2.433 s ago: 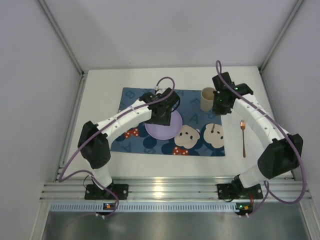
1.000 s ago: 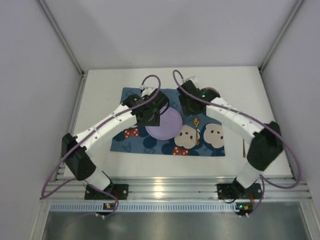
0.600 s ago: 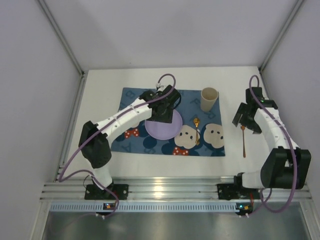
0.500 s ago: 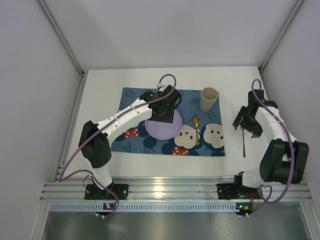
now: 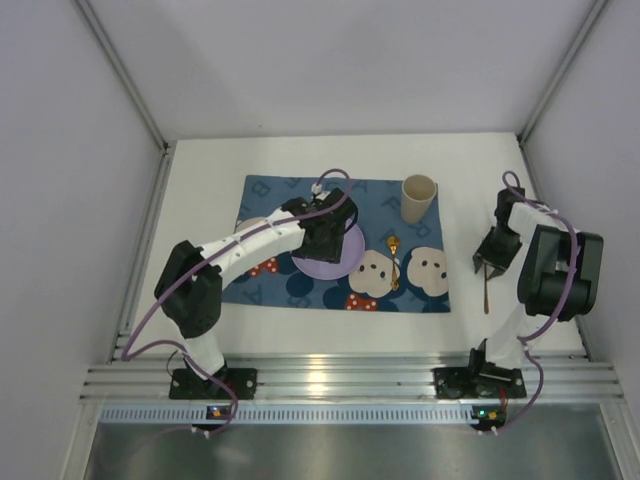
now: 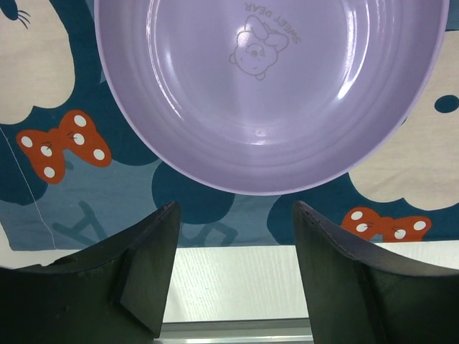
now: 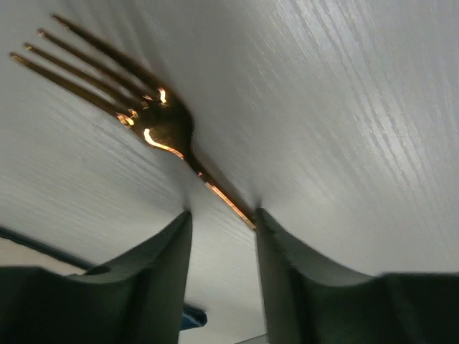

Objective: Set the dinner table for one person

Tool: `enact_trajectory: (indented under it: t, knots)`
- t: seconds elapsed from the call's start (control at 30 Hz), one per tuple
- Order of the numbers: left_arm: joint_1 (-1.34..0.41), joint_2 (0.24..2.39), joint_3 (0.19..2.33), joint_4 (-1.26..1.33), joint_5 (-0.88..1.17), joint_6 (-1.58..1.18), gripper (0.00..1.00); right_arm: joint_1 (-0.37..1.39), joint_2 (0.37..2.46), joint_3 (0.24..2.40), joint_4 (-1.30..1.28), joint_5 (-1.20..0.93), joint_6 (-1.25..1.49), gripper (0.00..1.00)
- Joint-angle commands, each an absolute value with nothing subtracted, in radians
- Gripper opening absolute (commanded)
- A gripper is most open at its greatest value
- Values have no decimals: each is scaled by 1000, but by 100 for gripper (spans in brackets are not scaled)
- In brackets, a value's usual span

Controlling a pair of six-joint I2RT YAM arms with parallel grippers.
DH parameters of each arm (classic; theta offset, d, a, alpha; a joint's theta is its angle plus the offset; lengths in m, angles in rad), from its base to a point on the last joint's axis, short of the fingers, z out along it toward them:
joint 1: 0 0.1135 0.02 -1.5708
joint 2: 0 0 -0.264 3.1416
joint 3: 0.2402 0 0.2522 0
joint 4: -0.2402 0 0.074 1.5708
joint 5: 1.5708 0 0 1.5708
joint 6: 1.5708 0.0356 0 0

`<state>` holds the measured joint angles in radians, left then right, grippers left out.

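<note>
The dinner table [image 5: 200,200] is a white top carrying a blue cartoon placemat [image 5: 270,195]. A purple plate [image 5: 345,262] lies on the mat, and my left gripper [image 5: 325,243] hovers over it. The left wrist view shows the plate [image 6: 269,93] ahead of that gripper [image 6: 235,215], which is open and empty. To the right of the mat a gold fork [image 5: 486,290] lies on the bare table. My right gripper [image 5: 491,258] is low over its upper end. In the right wrist view the fork [image 7: 161,122] has its handle running between the open fingers of the gripper [image 7: 222,215], against the right fingertip [image 7: 269,229].
A beige cup [image 5: 418,198] stands at the mat's back right corner. A gold spoon [image 5: 394,262] lies on the mat right of the plate. Grey walls enclose the table on three sides, and an aluminium rail [image 5: 330,378] runs along the near edge.
My right arm has swung from over the mat out to the right and come down over the fork, its jaws narrowing around the handle. The left gripper has stayed over the plate.
</note>
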<state>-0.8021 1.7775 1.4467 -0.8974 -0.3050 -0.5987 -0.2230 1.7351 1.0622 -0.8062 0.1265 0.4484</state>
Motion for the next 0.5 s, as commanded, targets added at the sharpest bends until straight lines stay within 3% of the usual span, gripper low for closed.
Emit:
enact_trajectory:
  t: [0.0, 0.23, 0.47]
  knots:
    - [-796, 1706, 1443, -868, -307, -581, 69, -233, 1824, 1066, -697, 172, 456, 34]
    - [-781, 1691, 1436, -894, -318, -581, 69, -233, 1858, 1055, -647, 196, 422, 0]
    - [-782, 1674, 1445, -902, -278, -577, 69, -229, 1806, 1135, -704, 213, 374, 0]
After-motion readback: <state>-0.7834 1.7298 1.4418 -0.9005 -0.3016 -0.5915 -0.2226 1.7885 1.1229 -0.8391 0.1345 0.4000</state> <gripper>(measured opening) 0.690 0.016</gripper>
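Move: The fork lies right beneath the right hand's half-open fingers, against one of them, its middle about 3 cm back, 1 cm to the right and 1 cm lower. The spoon is level with this hand, some 21 cm left; the cup is 13 cm ahead, 17 cm left and 4 cm higher. From the left hand the fork is about 38 cm right, 4 cm back and 9 cm lower. Nearly still, the right hand shuts its fingers, pinching the fork's handle; the left rises about 1.5 cm. ##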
